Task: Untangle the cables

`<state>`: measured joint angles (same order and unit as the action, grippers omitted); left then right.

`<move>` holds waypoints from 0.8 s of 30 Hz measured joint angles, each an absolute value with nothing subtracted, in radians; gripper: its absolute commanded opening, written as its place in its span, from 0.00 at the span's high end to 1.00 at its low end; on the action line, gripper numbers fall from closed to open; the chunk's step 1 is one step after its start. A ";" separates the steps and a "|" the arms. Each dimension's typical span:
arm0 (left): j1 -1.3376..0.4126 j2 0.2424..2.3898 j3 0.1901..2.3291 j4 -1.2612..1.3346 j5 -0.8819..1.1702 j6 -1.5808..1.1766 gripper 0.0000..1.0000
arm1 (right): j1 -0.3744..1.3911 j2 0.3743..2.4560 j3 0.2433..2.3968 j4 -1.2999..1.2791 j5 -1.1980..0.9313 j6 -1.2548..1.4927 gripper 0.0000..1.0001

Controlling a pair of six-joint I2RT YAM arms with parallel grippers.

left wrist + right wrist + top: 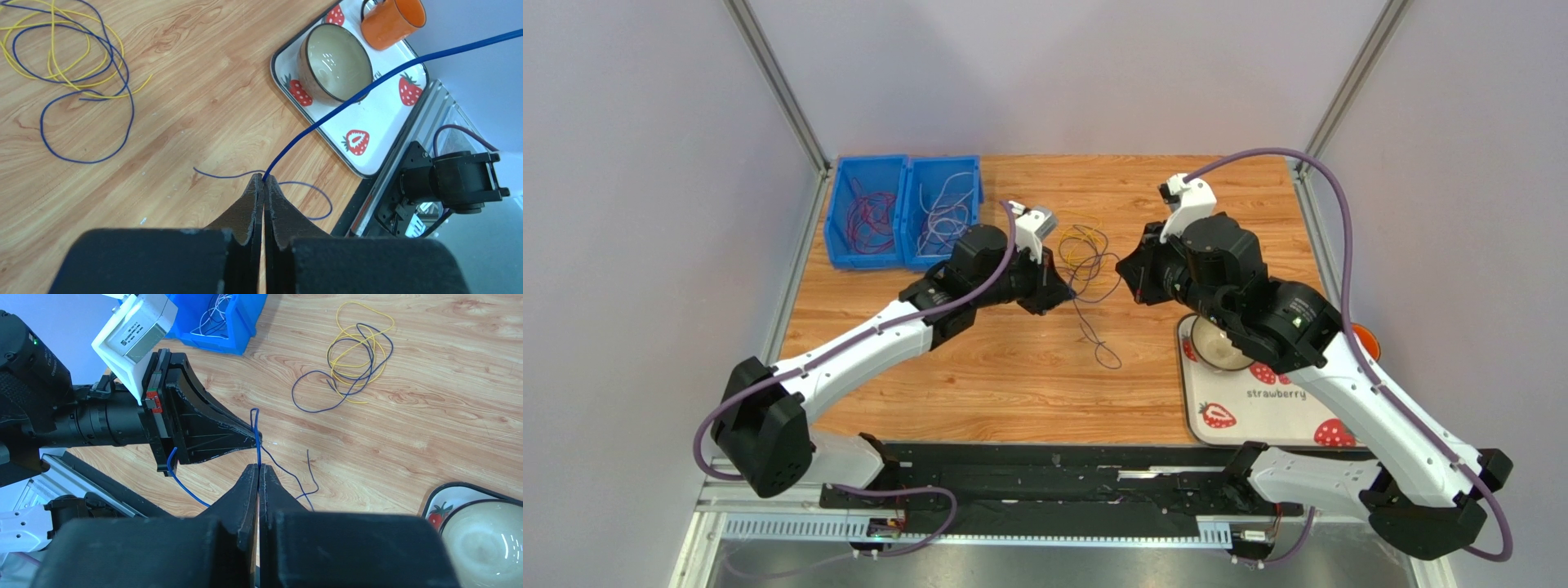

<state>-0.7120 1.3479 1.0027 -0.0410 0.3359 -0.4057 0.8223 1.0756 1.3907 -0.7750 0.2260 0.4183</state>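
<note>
The cables lie as a loose yellow and dark blue tangle (1085,251) mid-table, between my two grippers; the same tangle (80,92) shows in the left wrist view, and the right wrist view has this tangle (359,361) too. One blue cable (368,92) is lifted off the wood. My left gripper (265,179) is shut on it at its tips. My right gripper (258,467) is shut on the same blue cable (256,450), a short way from the left gripper's tips (255,438). A thin dark strand (1106,349) trails toward the near edge.
Two blue bins (870,214) (944,208) with more cables stand at the back left. A strawberry tray (1271,417) at the right carries a bowl (1216,349) and an orange mug (390,21). The right arm hangs over the tray.
</note>
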 measured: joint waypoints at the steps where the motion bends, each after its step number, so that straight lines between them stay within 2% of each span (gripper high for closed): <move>1: -0.719 1.344 1.004 -0.041 0.324 -0.405 1.00 | 0.822 1.070 1.391 -0.776 0.228 0.418 0.96; 3: -0.720 1.335 1.024 -0.077 0.287 -0.402 1.00 | 0.822 1.060 1.391 -0.781 0.235 0.418 0.74; 4: -0.720 1.332 1.042 -0.105 0.267 -0.400 1.00 | 0.822 1.055 1.390 -0.786 0.240 0.418 0.50; 7: -0.719 1.325 1.135 -0.216 0.195 -0.387 1.00 | 0.822 1.042 1.383 -0.795 0.259 0.427 0.29; 12: -0.719 1.249 1.253 -0.342 0.120 -0.369 1.00 | 0.822 1.012 1.298 -0.799 0.271 0.438 0.25; 19: -0.719 1.166 1.399 -0.450 0.073 -0.355 1.00 | 0.822 1.009 1.197 -0.809 0.252 0.470 0.28; 24: -0.719 1.149 1.423 -0.497 0.044 -0.372 1.00 | 0.822 0.991 1.117 -0.748 0.151 0.487 0.30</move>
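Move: Held in both closed grippers is a blue cable. Its loose tail lies near the table about 4 cm ahead and 1 cm left of the right hand, some 31 cm below. From that hand the yellow-and-blue coil is roughly 24 cm ahead, 5 left, and the bowl 6 ahead, 19 right, both about 31 down. From the left hand the right-hand blue box is some 29 cm ahead, 23 left, 19 down; the coil is 22 ahead, 2 right, 21 down. Letting go of the blue cable, the right hand opens wide, drifting slightly right first, then sinks some 8 cm and draws a little back, its fingers tipping down slightly. The left keeps its pinch and lifts the cable about 16 cm away from the table while swinging some 7 cm left, turning about 15 degrees counter-clockwise and tilting its fingertips up; the rise ends by the close. ##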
